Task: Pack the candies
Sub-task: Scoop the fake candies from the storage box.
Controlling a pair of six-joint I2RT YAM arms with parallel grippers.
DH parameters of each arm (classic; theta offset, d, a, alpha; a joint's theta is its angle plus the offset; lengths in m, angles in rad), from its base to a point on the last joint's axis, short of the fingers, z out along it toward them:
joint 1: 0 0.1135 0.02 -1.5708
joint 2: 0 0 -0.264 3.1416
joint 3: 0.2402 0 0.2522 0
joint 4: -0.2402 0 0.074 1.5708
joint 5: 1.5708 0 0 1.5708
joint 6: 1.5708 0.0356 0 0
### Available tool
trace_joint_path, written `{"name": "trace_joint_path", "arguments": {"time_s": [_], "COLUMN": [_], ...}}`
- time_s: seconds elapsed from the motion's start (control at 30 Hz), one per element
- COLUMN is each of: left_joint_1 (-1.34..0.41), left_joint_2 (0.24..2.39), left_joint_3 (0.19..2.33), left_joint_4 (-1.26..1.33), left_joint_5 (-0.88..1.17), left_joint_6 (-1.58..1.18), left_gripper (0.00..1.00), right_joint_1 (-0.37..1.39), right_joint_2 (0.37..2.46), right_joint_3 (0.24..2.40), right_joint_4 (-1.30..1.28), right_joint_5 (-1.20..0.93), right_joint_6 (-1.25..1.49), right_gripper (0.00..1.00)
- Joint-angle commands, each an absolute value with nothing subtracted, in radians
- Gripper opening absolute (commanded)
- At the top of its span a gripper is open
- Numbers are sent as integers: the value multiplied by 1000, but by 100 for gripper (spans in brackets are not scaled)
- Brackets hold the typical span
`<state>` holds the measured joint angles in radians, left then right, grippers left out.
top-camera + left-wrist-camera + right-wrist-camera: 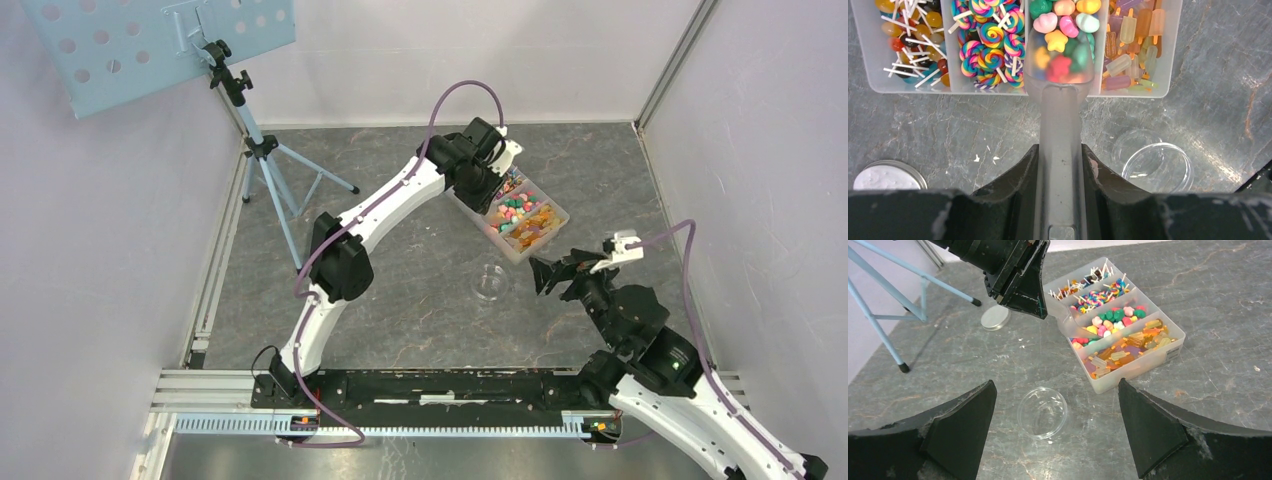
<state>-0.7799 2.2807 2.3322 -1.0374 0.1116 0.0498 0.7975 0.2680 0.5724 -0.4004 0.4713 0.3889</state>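
Note:
The candies (1045, 22) fill a clear divided box (913, 89): small pink, green and yellow sweets, with lollipops and ice-lolly shapes in the other compartments. My left gripper (1060, 150) is shut on the handle of a translucent scoop (1060, 115). The scoop's bowl lies over the small-sweets compartment at the box's near wall, with a few coloured sweets in it. A clear empty round cup (1042, 412) stands on the table in front of the box (1133, 371). To the right of the cup, my right gripper (1056, 384) hangs open and holds nothing. From above, the left gripper (490, 165) is at the box's far-left end.
A grey round lid disc (995, 318) lies left of the box, beside the left arm. At the back left stands a tripod (265, 150) carrying a perforated board (150, 40). Walls close in the marbled grey table (400, 300) on three sides.

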Motion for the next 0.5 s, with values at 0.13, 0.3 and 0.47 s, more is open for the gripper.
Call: {"name": "trace_joint_path", "arguments": {"time_s": [0.13, 0.3, 0.47], "left_joint_1": [-783, -784, -784], "left_joint_2": [2198, 2179, 2162], "left_joint_3": [2141, 2088, 2052], "left_joint_4": [-890, -858, -830], "left_joint_5": [83, 78, 77], "left_joint_6": [25, 35, 42], "left_gripper": [2, 2, 2], "right_joint_1": [798, 792, 702], "right_joint_2": [470, 617, 690], "right_joint_3": [652, 700, 724], "right_joint_4": [-320, -261, -186], "right_joint_5": [627, 754, 727], "right_joint_6": [302, 216, 184], "right_gripper": [98, 97, 93]}}
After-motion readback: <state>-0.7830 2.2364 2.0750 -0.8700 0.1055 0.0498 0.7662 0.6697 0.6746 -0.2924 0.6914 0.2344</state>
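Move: The fake candies' compartment in the storage box lies about 7 cm ahead of my left hand, 10 cm to its right and 12 cm below; my left fingers hold the scoop over it. From that hand, the swirl lollipops lie 13 ahead and 7 right, the ice-pop candies 2 ahead and 15 right, the clear jar 12 back and 3 right. From my right hand, the box's middle is some 24 cm ahead, 4 left and 23 below; the jar is 4 ahead and 10 left. I press the scoop down with my left hand, about 5 cm almost straight down and easing off at the end, keeping my grip on the handle as the bowl bears on the candies. Meanwhile my open right hand reaches some 6 cm forward towards the box, dipping slightly, its left side rolling down nearly 20 degrees as it turns clockwise. ##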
